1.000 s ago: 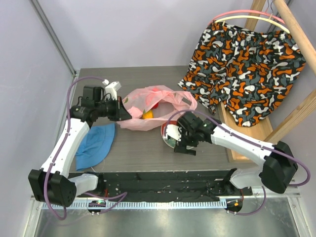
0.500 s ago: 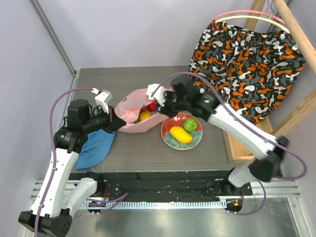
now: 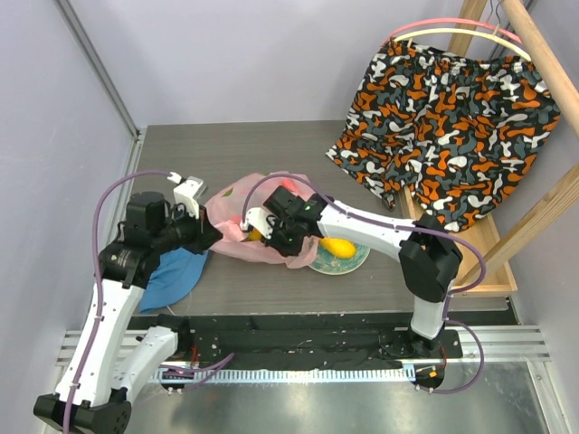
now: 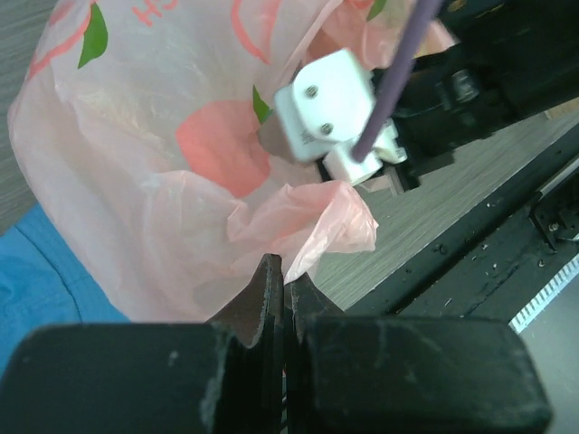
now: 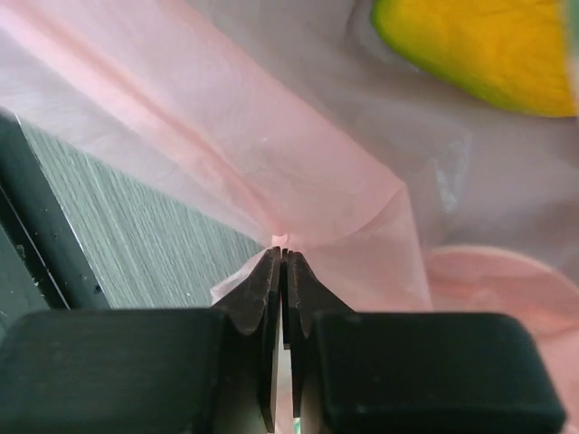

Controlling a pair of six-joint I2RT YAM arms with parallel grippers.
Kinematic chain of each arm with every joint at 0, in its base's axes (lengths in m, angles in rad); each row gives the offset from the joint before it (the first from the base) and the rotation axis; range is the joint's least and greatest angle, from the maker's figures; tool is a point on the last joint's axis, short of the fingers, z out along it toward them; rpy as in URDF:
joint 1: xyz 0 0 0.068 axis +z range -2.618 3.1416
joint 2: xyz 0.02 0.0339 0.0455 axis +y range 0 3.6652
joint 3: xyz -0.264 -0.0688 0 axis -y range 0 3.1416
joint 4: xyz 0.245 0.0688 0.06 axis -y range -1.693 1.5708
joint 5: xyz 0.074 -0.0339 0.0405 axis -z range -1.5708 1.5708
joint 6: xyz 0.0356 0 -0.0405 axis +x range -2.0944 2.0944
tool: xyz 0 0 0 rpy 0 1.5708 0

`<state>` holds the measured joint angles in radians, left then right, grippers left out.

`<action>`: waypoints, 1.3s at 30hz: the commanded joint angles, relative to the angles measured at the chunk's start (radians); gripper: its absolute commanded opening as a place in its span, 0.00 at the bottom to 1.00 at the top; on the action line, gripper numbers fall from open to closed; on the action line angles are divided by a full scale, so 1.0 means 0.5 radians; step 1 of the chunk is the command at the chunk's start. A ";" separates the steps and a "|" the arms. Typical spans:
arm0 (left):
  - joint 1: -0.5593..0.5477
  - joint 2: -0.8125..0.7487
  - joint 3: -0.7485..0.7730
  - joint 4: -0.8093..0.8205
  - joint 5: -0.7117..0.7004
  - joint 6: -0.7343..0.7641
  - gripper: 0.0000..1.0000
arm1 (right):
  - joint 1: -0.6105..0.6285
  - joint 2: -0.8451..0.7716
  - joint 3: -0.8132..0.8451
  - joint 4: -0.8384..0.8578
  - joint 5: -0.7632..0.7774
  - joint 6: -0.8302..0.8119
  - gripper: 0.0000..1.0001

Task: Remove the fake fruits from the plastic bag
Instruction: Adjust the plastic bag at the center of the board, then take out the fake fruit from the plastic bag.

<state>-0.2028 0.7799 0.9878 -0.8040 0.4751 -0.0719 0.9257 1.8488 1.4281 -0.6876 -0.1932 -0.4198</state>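
Note:
The pink plastic bag (image 3: 233,201) lies crumpled at mid-table. My left gripper (image 3: 209,234) is shut on the bag's left edge; in the left wrist view its tips (image 4: 284,272) pinch the pink film (image 4: 172,172). At the bag's near right side my right gripper (image 3: 261,234) is shut on a fold of film, as the right wrist view shows (image 5: 284,254). A yellow fruit with a green edge (image 5: 479,45) shows through the film there. Another yellow fruit (image 3: 338,246) lies on the plate (image 3: 355,263), outside the bag.
A blue fabric hat (image 3: 170,272) lies left of the bag, under my left arm. A patterned orange and grey garment (image 3: 452,127) hangs on a wooden rack (image 3: 541,210) at the back right. The black base rail (image 3: 298,330) runs along the near edge.
My right gripper left the plate, swung over the bag, then dropped to its near side and shut on the film. My left arm pulled back slightly, still holding the bag.

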 commanded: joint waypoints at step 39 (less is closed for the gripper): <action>0.151 0.311 0.111 0.126 -0.205 -0.234 0.00 | -0.326 0.843 1.095 0.102 -0.028 1.324 1.00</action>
<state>-0.1402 0.9257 1.0134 -0.7753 0.3416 -0.1799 0.7547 2.2276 1.9167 -0.6811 -0.1776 0.1707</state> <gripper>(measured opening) 0.012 0.996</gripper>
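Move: The right hand is pinching the bag's near rim. From it, the orange fruit in the bag lies about 6 cm ahead, 8 cm to the left and 3 cm lower. The plate's centre is some 12 cm to its right and 3 cm ahead, and the yellow mango on the plate 13 cm right and 2 cm ahead. The left hand holds the bag's left edge, with the orange fruit about 8 cm ahead, 9 cm right and 18 cm below. Right hand releases the bag's rim, arcs about 12 cm forward into the bag, spreading wide; left keeps its pinch. ##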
